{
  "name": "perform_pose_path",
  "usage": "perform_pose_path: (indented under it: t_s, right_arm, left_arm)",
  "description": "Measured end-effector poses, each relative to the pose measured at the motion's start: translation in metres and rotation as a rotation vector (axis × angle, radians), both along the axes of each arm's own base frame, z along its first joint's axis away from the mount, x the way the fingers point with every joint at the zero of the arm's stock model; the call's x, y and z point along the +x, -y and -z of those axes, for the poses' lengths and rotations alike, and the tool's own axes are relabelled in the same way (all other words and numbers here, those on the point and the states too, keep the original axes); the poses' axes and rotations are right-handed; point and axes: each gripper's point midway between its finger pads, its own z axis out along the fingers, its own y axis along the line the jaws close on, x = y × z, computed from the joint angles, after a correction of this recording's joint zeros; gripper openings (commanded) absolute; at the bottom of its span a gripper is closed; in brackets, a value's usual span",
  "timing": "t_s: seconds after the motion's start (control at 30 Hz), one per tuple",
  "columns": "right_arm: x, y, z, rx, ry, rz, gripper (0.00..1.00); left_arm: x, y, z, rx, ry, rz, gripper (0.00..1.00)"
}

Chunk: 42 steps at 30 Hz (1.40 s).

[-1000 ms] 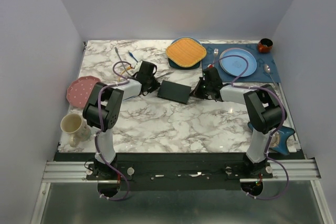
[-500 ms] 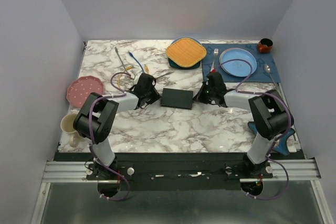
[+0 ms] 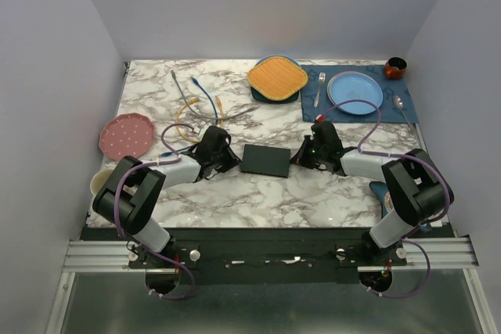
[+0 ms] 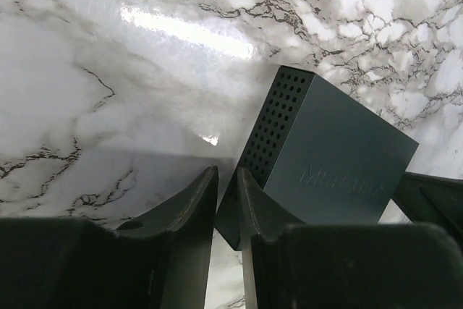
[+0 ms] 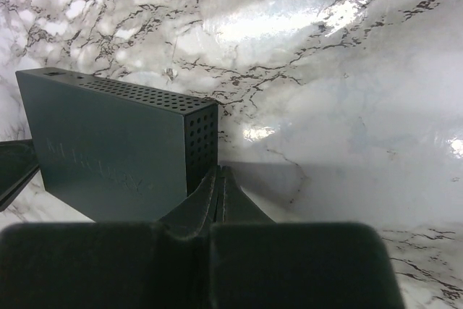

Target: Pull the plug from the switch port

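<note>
The switch [image 3: 266, 160] lies flat on the marble between my two grippers, a matte black box with perforated ends. My left gripper [image 3: 232, 160] is at its left end. In the left wrist view the jaws [image 4: 226, 171] stand a narrow gap apart, closed on the near corner of the switch [image 4: 333, 157]. My right gripper [image 3: 297, 156] is shut with nothing in it, and its fingertips [image 5: 219, 170] touch the perforated right end of the switch [image 5: 108, 142]. No cable reaches the switch and its ports are hidden. Loose cables [image 3: 197, 107] with small plugs lie at the back left.
A pink plate [image 3: 124, 134] and a cream mug [image 3: 106, 185] stand at the left edge. At the back are an orange plate [image 3: 277, 77], then a blue plate [image 3: 355, 93], fork [image 3: 320, 87] and spoon [image 3: 401, 105] on a blue mat. A brown cup [image 3: 395, 67] sits back right.
Both arms have drawn back toward the near edge and the switch has come with them, turning square to the table. The cables have stayed behind at the back left.
</note>
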Motion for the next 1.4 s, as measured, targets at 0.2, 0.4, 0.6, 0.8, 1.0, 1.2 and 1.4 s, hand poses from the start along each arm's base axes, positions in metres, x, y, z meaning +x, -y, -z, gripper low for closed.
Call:
perform_pose_path:
  t_s: [0.2, 0.4, 0.6, 0.8, 1.0, 1.2, 1.4]
  right_arm:
    - [-0.001, 0.001, 0.000, -0.002, 0.002, -0.001, 0.01]
    - [-0.009, 0.013, -0.005, -0.051, 0.013, 0.013, 0.04]
    - [-0.002, 0.027, -0.047, -0.088, 0.151, 0.033, 0.18]
    - [0.000, 0.027, -0.076, -0.162, 0.305, -0.034, 0.64]
    - [-0.021, 0.000, -0.092, -0.326, 0.460, -0.138, 0.90]
    - [-0.027, -0.026, -0.145, -0.302, 0.627, -0.195, 1.00]
    - [-0.031, -0.022, -0.208, -0.192, 0.792, -0.148, 1.00]
  left_arm:
    - [-0.005, -0.006, -0.001, 0.027, -0.011, -0.012, 0.41]
    - [-0.020, -0.032, -0.013, 0.107, -0.008, -0.064, 0.82]
    - [-0.024, -0.053, -0.055, 0.118, 0.106, -0.126, 0.99]
    - [-0.030, -0.050, -0.070, 0.206, 0.176, -0.077, 0.99]
    - [-0.044, -0.040, -0.068, 0.355, 0.190, 0.031, 0.99]
    - [-0.046, -0.045, -0.096, 0.385, 0.251, 0.043, 0.99]
    - [-0.040, -0.055, -0.128, 0.401, 0.299, -0.009, 0.99]
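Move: The switch lies flat between the two hands with no cables in it, its middle roughly 8 cm right of the left hand, 1 cm ahead and 1 cm lower. From the right hand its middle is about 7 cm left, 1 cm ahead and 1 cm lower. From the left hand, the grey cable's plug is some 16 cm ahead and 5 cm right; the yellow cable's loop is about 13 cm ahead and 11 cm left. Both hands rise off the switch's ends, the left about 13 cm, the right 20, fingers spreading wide. ##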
